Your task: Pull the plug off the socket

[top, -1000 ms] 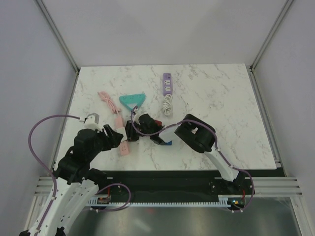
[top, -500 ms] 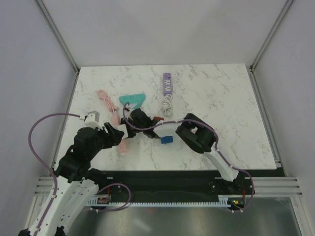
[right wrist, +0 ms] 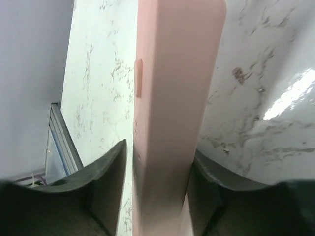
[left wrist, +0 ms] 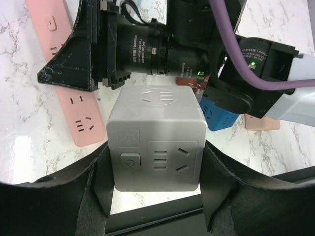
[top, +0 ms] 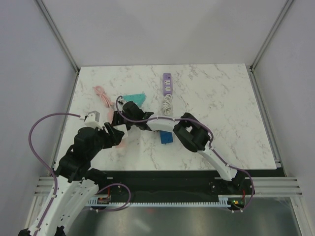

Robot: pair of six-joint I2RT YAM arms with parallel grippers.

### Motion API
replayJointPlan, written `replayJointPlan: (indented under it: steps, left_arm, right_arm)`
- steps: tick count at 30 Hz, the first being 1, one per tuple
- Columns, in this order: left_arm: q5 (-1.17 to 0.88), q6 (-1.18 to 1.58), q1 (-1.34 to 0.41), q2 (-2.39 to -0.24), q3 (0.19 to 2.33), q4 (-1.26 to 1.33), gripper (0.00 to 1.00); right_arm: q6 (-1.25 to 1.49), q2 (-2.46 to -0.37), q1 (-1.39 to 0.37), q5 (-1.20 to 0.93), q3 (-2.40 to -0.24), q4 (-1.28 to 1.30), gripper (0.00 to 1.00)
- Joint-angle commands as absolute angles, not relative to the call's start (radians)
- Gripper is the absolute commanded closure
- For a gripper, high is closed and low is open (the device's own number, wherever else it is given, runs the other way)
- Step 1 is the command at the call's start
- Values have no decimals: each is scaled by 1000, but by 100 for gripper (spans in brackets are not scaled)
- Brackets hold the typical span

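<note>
The socket (top: 168, 83), a lilac strip with a coiled white cord (top: 168, 104), lies at the table's back, far from both grippers. No plug shows on it. A tan block (left wrist: 262, 123) peeks out behind the right arm; I cannot tell whether it is the plug. My left gripper (left wrist: 155, 155) (top: 115, 135) is shut on a white power cube (left wrist: 155, 130). My right gripper (right wrist: 158, 152) (top: 120, 117) straddles a pink power strip (right wrist: 172, 98) (left wrist: 74, 108). Its jaws stand slightly apart, with a gap on the left side.
A blue block (top: 166, 138) (left wrist: 216, 113) lies under the right forearm. A teal triangular piece (top: 134, 99) sits beside the right wrist. The pink strip's cord (top: 101, 93) trails toward the table's left edge. The two grippers are nearly touching.
The right gripper shifted a little toward the back, still beside the left gripper and over the pink strip, and its jaws parted. The pink cord shifted back and left. The left gripper kept still.
</note>
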State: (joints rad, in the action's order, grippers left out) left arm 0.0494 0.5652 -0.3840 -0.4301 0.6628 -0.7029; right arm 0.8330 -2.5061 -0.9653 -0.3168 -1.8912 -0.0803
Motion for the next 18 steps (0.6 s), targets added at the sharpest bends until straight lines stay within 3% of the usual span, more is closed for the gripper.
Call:
replayJointPlan:
  steps: [1, 3, 7, 18]
  left_arm:
    - [38, 546, -387, -431, 689, -637, 98]
    - [26, 546, -387, -437, 689, -629, 98]
    - [12, 545, -387, -463, 686, -623, 98]
    - [-103, 526, -388, -529, 678, -597, 98]
  right_arm:
    - [766, -2499, -936, -238, -1911, 56, 39]
    - [724, -2477, -930, -207, -1902, 89, 32]
    - [648, -2402, -925, -155, -1899, 178, 4]
    - [565, -2114, -856, -12, -1717, 265, 2]
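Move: The pink power strip is still between the loosening right fingers, its middle about 3 cm back from and 1 cm below that hand. The teal strip lies some 9 cm ahead, 9 cm to the right and 2 cm lower. The white socket in the left gripper hangs about 10 cm back, 1 cm right and 15 cm above. From the left hand, the pink strip's middle is roughly 8 cm ahead, 2 cm left and 17 cm below. The pink power strip is let go as the right fingers spread from about half to fully open. The right hand draws off it, first forward, then mainly to the right, some 10 cm right and 5 cm forward in all, rising slightly while its fingers tip downward. The left hand keeps the white socket gripped and eases about 1.5 cm right and down. ##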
